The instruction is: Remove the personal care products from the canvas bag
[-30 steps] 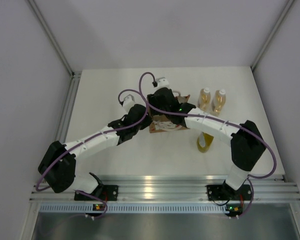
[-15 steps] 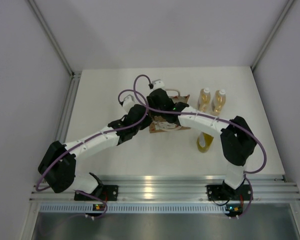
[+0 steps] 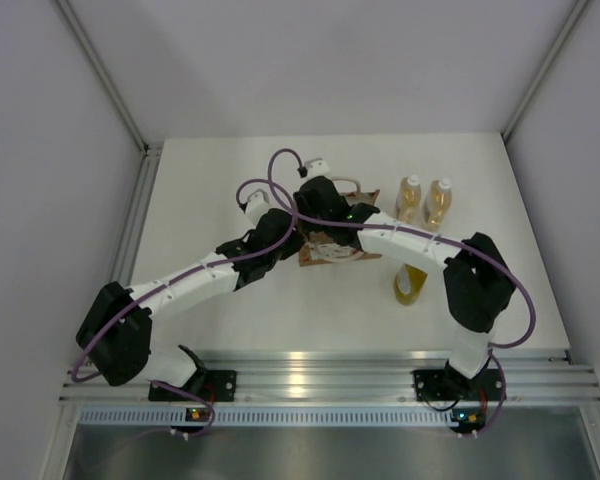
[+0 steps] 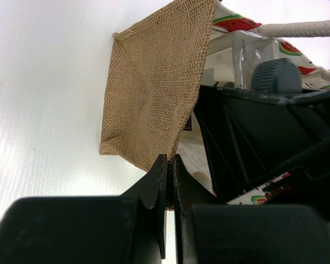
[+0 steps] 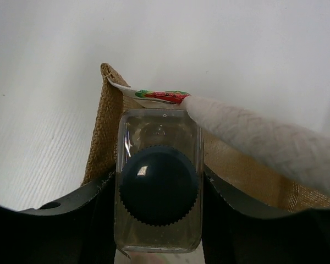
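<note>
The canvas bag (image 4: 154, 82) stands mid-table, largely covered by both arms in the top view (image 3: 340, 250). My left gripper (image 4: 170, 165) is shut on the bag's burlap rim. Inside the bag stands a clear bottle with a dark grey cap (image 5: 158, 184), and my right gripper (image 5: 158, 192) is shut on it, one finger pressed against each side. That cap (image 4: 275, 74) also shows in the left wrist view. Outside the bag, two amber bottles (image 3: 409, 197) (image 3: 438, 200) with white caps stand to its right. A yellow bottle (image 3: 408, 287) sits nearer, partly under my right arm.
A white rope handle (image 5: 264, 143) drapes across the bag's mouth beside the clear bottle. The right gripper's black body (image 4: 264, 137) fills the bag opening. Grey walls enclose the white table (image 3: 210, 180) on three sides.
The right gripper's jaws have closed in onto the clear bottle. The right arm's elbow has swung slightly to the left. The left arm has held still, pinching the bag.
</note>
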Tool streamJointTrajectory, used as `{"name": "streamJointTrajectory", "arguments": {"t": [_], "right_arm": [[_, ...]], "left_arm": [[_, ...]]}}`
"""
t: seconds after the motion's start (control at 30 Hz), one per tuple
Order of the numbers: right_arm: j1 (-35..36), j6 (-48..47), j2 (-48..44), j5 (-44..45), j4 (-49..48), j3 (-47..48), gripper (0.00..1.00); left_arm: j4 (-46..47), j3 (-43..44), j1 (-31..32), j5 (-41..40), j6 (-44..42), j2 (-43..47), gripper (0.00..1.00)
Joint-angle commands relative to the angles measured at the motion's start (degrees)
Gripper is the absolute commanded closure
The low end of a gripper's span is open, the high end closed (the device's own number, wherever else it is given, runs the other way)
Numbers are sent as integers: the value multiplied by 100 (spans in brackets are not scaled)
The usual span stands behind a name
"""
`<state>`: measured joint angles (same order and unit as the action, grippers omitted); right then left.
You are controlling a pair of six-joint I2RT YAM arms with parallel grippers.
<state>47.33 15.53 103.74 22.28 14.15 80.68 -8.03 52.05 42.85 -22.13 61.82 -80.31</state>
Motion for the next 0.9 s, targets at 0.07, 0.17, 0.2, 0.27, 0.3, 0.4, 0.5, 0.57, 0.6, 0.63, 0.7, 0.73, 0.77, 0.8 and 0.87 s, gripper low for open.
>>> {"name": "streamJointTrajectory", "arguments": {"t": [0.07,0.17,0.2,0.27,0.3,0.4,0.5,0.57,0.6,0.63,0.7,0.73,0.77,0.8,0.87], "right_arm": [[-49,-85,-996,-250,-325,457,100],[-57,-94,-1251,-374,-317,474,100],[-49,-111,-1304,-417,-317,492,100],[-49,-120,-1462,-549,-264,536,100],[-57,-120,-1549,-567,-238,597,100],[-57,-147,-1681,-716,-106,737,100],[-66,-182,-1918,-787,-9,869,100],[-92,-217,-2024,-866,35,940,100],[-101,-226,-2068,-892,105,1045,100],[-110,-243,-2156,-927,149,1107,100],[-171,-305,-2253,-919,263,1283,100],[-189,-322,-2288,-945,290,1335,100],[-276,-340,-2315,-963,316,1379,100],[-312,-340,-2367,-989,334,1467,100],[-487,-323,-2402,-1155,404,1581,100]], "left_arm": [[-278,-116,13,-11,-56,42,100],[-278,-108,13,-11,-47,33,100],[-287,-99,13,-19,-56,25,100],[-278,-81,13,-2,-56,24,100],[-278,-73,13,-2,-56,16,100],[-278,-37,13,33,-56,16,100],[-278,-2,13,68,-83,24,99],[-278,-2,13,77,-83,33,91],[-278,-2,13,77,-74,51,89],[-278,7,13,77,-83,60,87],[-278,7,13,95,-83,86,76],[-278,7,13,95,-83,103,71],[-278,7,13,104,-91,112,61],[-278,7,13,104,-100,130,57],[-278,-2,13,104,-126,200,50]]}}
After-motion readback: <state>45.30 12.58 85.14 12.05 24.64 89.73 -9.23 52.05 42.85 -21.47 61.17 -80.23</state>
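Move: The right hand already grips the dark-capped bottle, standing in the canvas bag's left end. The bag's middle is about 6 cm to its right, neither ahead nor back. The nearer white-capped bottle stands on the table some 18 cm right and 4 cm ahead, the farther one 24 cm right and 3 ahead, the red-capped bottle 19 cm right and 12 back. From the left hand, already pinching the bag's left rim, the dark-capped bottle is about 4 cm ahead and 3 right. Straight up for the most part, gathering speed, the right hand draws the dark-capped bottle out of the bag, some 18 cm with about 4 cm back towards the base, tilting by nearly 20 degrees as its grip holds. The left hand stays at the bag's left rim, pinching it, and only late spreads its fingers to about half open around the cloth. ##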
